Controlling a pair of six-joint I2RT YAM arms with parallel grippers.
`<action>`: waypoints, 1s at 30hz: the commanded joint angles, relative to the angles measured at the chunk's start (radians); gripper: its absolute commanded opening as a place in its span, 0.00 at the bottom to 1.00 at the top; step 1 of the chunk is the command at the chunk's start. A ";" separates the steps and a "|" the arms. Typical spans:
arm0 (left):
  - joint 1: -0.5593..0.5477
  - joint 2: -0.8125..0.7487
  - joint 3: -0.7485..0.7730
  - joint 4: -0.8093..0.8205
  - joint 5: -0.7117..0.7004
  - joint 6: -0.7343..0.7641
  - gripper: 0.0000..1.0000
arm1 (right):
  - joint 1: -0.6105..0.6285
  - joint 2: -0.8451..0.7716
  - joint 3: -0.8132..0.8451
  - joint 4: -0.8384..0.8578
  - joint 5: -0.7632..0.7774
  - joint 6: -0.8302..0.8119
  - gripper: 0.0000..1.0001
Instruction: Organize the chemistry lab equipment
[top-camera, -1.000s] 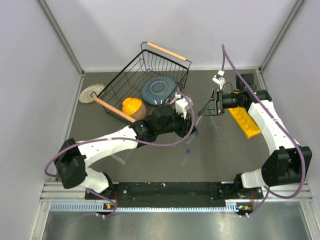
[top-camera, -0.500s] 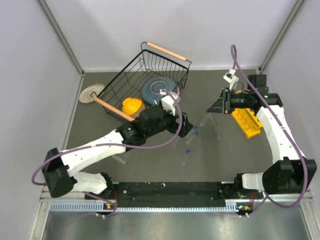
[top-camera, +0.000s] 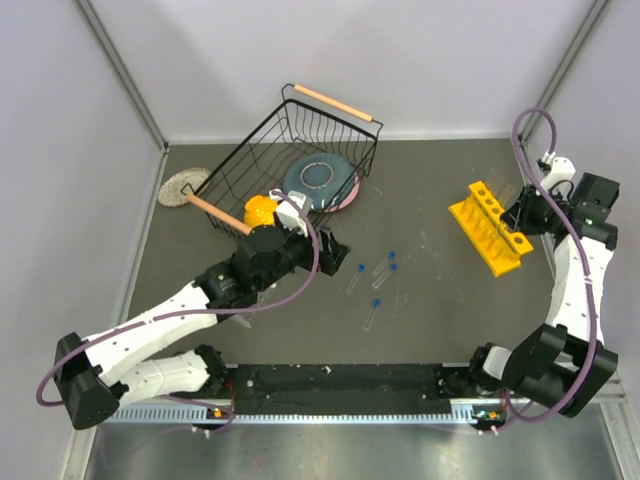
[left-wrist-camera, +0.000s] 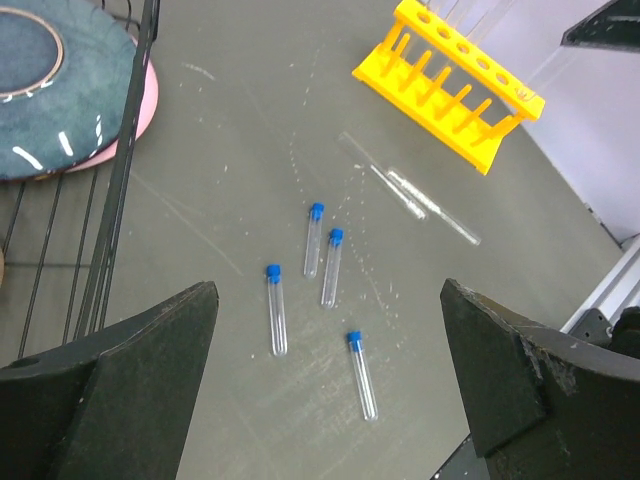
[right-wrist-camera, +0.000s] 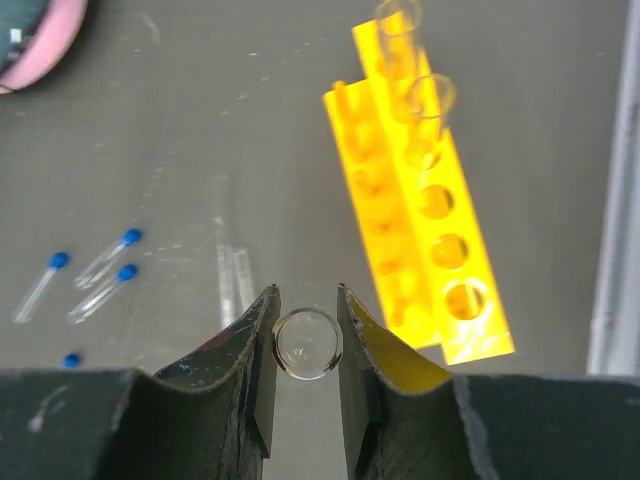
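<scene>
Several small clear tubes with blue caps (top-camera: 372, 312) (left-wrist-camera: 275, 308) (right-wrist-camera: 104, 258) lie loose on the dark table mid-way between the arms. Thin clear glass rods (top-camera: 441, 264) (left-wrist-camera: 410, 192) (right-wrist-camera: 230, 275) lie to their right. The yellow holed rack (top-camera: 488, 228) (left-wrist-camera: 450, 95) (right-wrist-camera: 420, 200) stands at the right, with two clear tubes (right-wrist-camera: 430, 95) in its far holes. My left gripper (top-camera: 320, 248) (left-wrist-camera: 328, 300) hangs open above the capped tubes, holding nothing. My right gripper (top-camera: 522, 212) (right-wrist-camera: 306, 292) is shut on a clear tube (right-wrist-camera: 308, 343), seen end-on, just beside the rack.
A black wire basket (top-camera: 262, 150) with wooden handles sits at the back left, holding a blue plate (top-camera: 318, 182) (left-wrist-camera: 50, 90) and an orange bowl (top-camera: 260, 210). A round woven mat (top-camera: 182, 186) lies left of it. White walls close in the table at the back and sides.
My left gripper has opened wide and drawn back left toward the basket. My right arm has swung right, from left of the yellow rack to its far right side.
</scene>
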 joint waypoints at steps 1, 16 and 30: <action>0.009 -0.025 -0.021 0.020 -0.011 -0.018 0.99 | -0.004 0.035 -0.024 0.255 0.118 -0.043 0.18; 0.020 -0.041 -0.067 0.034 -0.026 -0.053 0.99 | -0.001 0.247 0.042 0.389 0.190 0.010 0.19; 0.025 -0.027 -0.052 0.033 -0.014 -0.053 0.99 | 0.021 0.246 0.045 0.389 0.159 0.040 0.19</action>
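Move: The right hand holds an empty glass tube upright; the yellow rack stands about 8 cm ahead, 4 cm to its right and 18 cm below. Three tubes stand in the rack's far holes, some 13 cm ahead and 3 cm right of the hand. Two loose glass tubes lie about 10 cm to the hand's left, level with it. From the left hand the rack lies roughly 15 cm ahead and 41 cm right. Right hand carries its held tube about 10 cm forward-right and lower, over the rack's fourth hole; left sinks slightly. ##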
